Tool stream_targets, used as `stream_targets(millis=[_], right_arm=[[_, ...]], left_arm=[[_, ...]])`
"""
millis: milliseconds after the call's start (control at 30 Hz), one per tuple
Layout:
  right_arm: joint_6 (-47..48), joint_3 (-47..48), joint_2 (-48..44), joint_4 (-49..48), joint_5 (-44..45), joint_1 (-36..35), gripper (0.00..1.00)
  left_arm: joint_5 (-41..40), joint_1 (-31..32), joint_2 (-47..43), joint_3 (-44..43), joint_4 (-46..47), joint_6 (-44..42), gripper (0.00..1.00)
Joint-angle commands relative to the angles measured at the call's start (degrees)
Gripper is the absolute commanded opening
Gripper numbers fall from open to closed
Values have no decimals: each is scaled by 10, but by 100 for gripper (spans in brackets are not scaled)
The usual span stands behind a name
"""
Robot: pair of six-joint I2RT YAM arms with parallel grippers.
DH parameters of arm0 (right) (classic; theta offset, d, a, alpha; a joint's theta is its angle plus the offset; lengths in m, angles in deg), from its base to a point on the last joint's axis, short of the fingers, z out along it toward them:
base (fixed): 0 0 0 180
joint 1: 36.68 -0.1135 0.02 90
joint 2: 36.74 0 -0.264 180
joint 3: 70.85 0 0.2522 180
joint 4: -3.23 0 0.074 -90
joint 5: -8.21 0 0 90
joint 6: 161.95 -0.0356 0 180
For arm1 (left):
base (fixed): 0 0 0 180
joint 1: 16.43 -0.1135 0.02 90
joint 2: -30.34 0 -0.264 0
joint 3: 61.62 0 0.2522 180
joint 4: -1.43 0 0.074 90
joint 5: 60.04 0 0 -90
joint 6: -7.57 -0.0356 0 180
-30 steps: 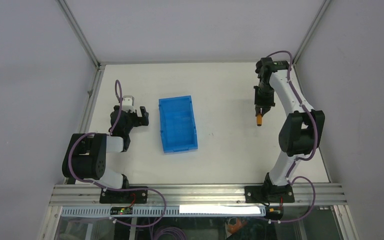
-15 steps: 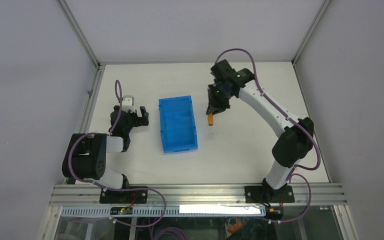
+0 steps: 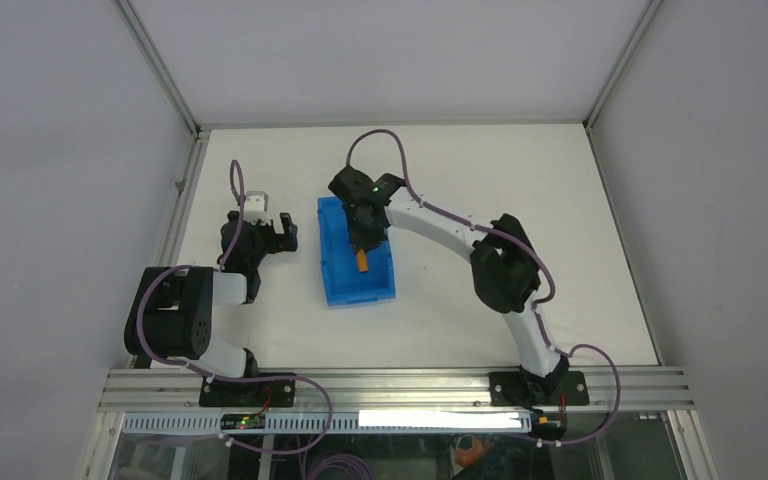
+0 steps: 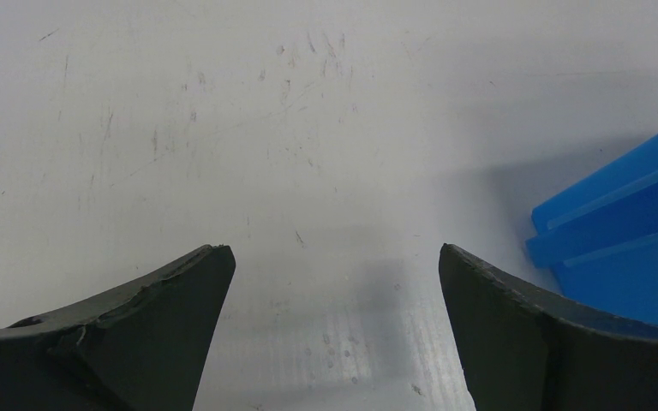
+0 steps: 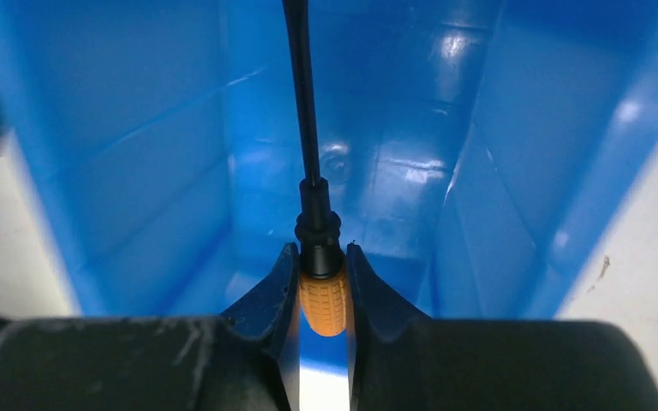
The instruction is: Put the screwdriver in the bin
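The blue bin (image 3: 332, 272) lies at the table's middle left. Over its middle hangs my right gripper (image 3: 363, 243), shut on the screwdriver (image 3: 362, 263), whose orange handle points toward the near end of the bin. In the right wrist view the fingers (image 5: 278, 287) press on both sides of the orange handle (image 5: 324, 304), and the black collar and thin dark shaft (image 5: 302, 94) reach out over the bin's blue floor (image 5: 394, 197). My left gripper (image 3: 284, 231) rests open and empty on the table just left of the bin (image 4: 625, 223).
White table (image 3: 480, 200) inside a frame with grey walls. The right arm (image 3: 505, 270) arches from its base at the near right across to the bin. The left arm (image 3: 175, 315) is folded at the near left.
The right arm has swung left from the table's far right to above the bin, carrying the screwdriver with it. The left arm has not moved.
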Motion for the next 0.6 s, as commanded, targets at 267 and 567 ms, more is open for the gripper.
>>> stream_targets(millis=[267, 567], right_arm=[[-40, 18, 77, -20, 90, -31, 37], [-29, 23, -5, -22, 99, -45, 46]], left_arm=[[9, -3, -3, -9, 38, 1, 99], [10, -3, -3, -9, 37, 1, 99]])
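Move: My right hand already has the screwdriver by its orange handle, inside the outline of the bin. The bin's middle is some 2 cm ahead of this hand, about 2 cm to its left and roughly 6 cm below; the bin's near end wall stands about 11 cm back and 2 cm left. From my idle left hand the bin's middle is about 23 cm to the right, 6 cm back and 1 cm lower. I lower the screwdriver almost straight down between the bin's walls with my right hand, about 7 cm, quick at first and then easing off, while the wrist tips some 10 degrees so the fingers point more nearly straight down. Near the bottom I open the fingers to about half and let go of the handle, then stay low over it. ##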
